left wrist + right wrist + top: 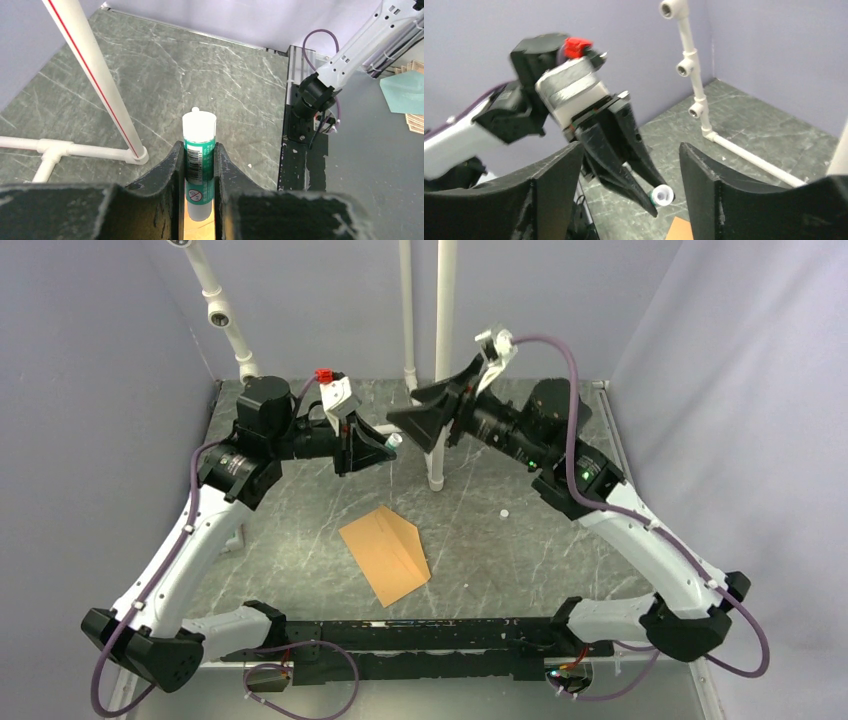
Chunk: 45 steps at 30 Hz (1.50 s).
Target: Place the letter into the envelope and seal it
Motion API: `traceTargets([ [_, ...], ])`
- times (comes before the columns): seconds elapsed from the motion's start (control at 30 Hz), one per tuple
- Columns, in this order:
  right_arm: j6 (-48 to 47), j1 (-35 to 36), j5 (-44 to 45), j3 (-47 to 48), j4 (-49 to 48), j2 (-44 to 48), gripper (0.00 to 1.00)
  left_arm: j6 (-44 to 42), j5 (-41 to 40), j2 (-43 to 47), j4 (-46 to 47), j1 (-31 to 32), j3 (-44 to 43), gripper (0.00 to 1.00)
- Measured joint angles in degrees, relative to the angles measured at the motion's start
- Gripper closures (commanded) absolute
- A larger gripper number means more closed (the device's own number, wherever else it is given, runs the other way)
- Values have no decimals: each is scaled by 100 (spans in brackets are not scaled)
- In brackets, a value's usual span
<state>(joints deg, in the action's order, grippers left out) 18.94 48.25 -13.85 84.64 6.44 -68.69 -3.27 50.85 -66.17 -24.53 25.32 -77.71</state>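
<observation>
The orange-brown envelope [385, 553] lies flat on the grey table, near the front middle; an orange strip of it shows under the left jaws [197, 227] and a corner in the right wrist view [680, 230]. The letter is out of view. My left gripper [368, 445] hovers above the table's back half, shut on a green-and-white glue stick [199, 127] that pokes out past its fingertips [176, 150]. My right gripper [410, 430] faces it from the right, open, with the glue stick's white end [663, 195] still beyond its spread fingers [559, 170].
A white pipe frame [436, 360] stands at the back middle, its foot [135, 155] just beside the left gripper. A small white bit [503, 512] lies on the table right of the envelope. Purple walls close the back and sides.
</observation>
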Motion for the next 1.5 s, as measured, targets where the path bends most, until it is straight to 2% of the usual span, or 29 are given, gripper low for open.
traceTargets([
  [0.1, 321, -37, 411, 837, 669, -437, 42, 13, -164, 48, 83, 0, 50, 97],
  [0.27, 874, -57, 662, 2070, 2079, -1410, 42, -39, -678, 229, 293, 0, 264, 98],
  [0.37, 1095, -42, 721, 2245, 2673, -1742, 41, -142, -909, 282, 348, 0, 302, 98],
  [0.5, 1283, -22, 710, 2243, 3154, -1875, 50, -286, -1029, 291, 367, 0, 302, 98],
  [0.93, 1482, -20, 483, 2404, 3373, -1991, 57, -369, -1311, 330, 387, -7, 319, 98],
  [1.07, 1532, -15, 420, 2404, 3316, -2004, 65, -448, -1224, 352, 365, -33, 319, 98],
  [1.23, 1578, -15, 282, 2404, 3246, -2079, 68, -466, -1027, 402, 367, -15, 319, 97],
  [1.33, 1613, -15, 212, 2404, 3174, -2107, 81, -463, -1023, 422, 369, -37, 321, 98],
  [1.43, 1611, -24, 157, 2409, 3176, -2114, 98, -461, -1051, 422, 367, -37, 321, 96],
  [1.47, 1606, -26, 157, 2409, 3176, -2118, 100, -457, -1078, 422, 365, -37, 321, 89],
  [1.5, 1604, -28, 155, 2411, 3167, -2120, 100, -444, -1119, 422, 363, -35, 321, 78],
])
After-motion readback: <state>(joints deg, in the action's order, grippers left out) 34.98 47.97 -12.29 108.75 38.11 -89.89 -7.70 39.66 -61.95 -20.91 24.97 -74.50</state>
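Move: The free right hand's target, the white end of the glue stick held upright in the left fingers, lies about 9 cm below it, 2 cm ahead and 3 cm to its left. From the left hand that end is some 3 cm up and 2 cm to the right, level fore and aft. The envelope lies roughly 48 cm below the right hand, 4 cm back and 6 cm left; the upright post's foot stands 10 cm ahead and 5 cm right, also at table height. The right fingertips close from wide open to about a quarter open and pinch the white end of the glue stick, after the hand swoops some 8 cm down and 4–5 cm forward, tipping down about 30 degrees, then eases left. The left hand keeps its hold and shifts roughly 3 cm forward and left, swinging about 10 degrees counter-clockwise. ##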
